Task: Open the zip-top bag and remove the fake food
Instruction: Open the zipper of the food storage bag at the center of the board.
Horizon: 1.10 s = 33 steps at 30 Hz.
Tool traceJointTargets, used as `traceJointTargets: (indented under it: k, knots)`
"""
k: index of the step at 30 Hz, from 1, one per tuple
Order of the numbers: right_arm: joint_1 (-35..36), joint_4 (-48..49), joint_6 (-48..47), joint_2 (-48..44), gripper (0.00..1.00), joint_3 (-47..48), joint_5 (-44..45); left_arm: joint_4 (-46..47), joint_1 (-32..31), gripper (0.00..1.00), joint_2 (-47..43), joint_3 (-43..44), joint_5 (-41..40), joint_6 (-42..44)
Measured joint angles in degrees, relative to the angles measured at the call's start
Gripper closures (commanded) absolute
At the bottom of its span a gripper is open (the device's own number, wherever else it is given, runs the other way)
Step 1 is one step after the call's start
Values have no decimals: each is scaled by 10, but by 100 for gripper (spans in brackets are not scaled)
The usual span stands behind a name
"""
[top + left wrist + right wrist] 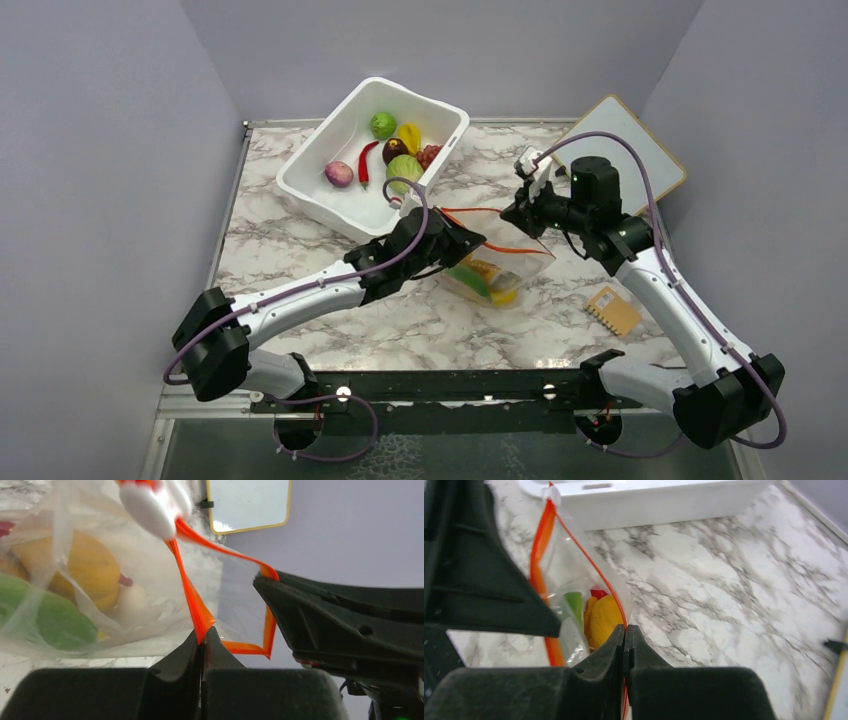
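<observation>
The clear zip-top bag [492, 270] hangs a little above the marble table between my two grippers, its orange-red zip strip [500, 246] pulled apart into an open mouth. My left gripper [462, 240] is shut on one side of the strip [196, 611]. My right gripper [522, 215] is shut on the other side [596, 570]. Inside the bag I see fake food: a yellow-orange piece [603, 620], a green piece [50, 615] and a small red-and-white piece [127, 592]. The white zip slider [147, 507] sits at the strip's end.
A white tub [300, 175] with a green lime, cabbage, purple onion, red chilli and grapes stands at the back left. A white board with a wooden rim [640, 150] lies at the back right. A small brown spiral notebook lies at the right front.
</observation>
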Motion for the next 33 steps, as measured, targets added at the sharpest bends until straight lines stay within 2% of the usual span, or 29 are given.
traceJointTargets:
  k: [4,8,15,19,21,23,27,33]
  knots:
    - [0,13,52,-16,99,-1,128,-8,0,100,11,48,12,45]
    - [-5,9,105,-16,99,7,261,-16,3,100,64,139,57,106]
    - [-56,-32,179,-16,99,66,414,-53,28,100,221,349,207,209]
    - [-80,-49,195,-38,99,71,466,-81,45,100,291,425,289,260]
    - [-81,-57,205,-61,99,66,469,-96,53,100,306,433,311,288]
    - [-81,-56,213,-86,99,46,449,-109,62,95,308,423,326,315]
    - [-81,-49,242,-129,99,-40,324,-118,84,70,308,367,346,356]
    - [-80,-38,329,-87,99,-124,199,-140,104,40,298,247,342,390]
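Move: Both hands already pinch the bag's orange rims, left on the near rim and right on the far one; the fake food hangs some 18 cm below, about 2 cm ahead and 1 cm right of the left hand, and roughly 2 cm back and 3 cm left of the right. The notebook lies about 23 cm right of the right hand, 6 cm back and 22 cm below; the whiteboard is 30 cm right and 31 cm ahead of it. Gripping the rims, both hands swing the bag right and up, the right hand some 16 cm and the left about 12, while turning roughly 40 degrees clockwise or more; then they come partway back left and sink steeply, finishing below their starting heights. The right keeps its pinch and tips down, while the left rolls and opens about halfway, its near rim still beside one finger. ##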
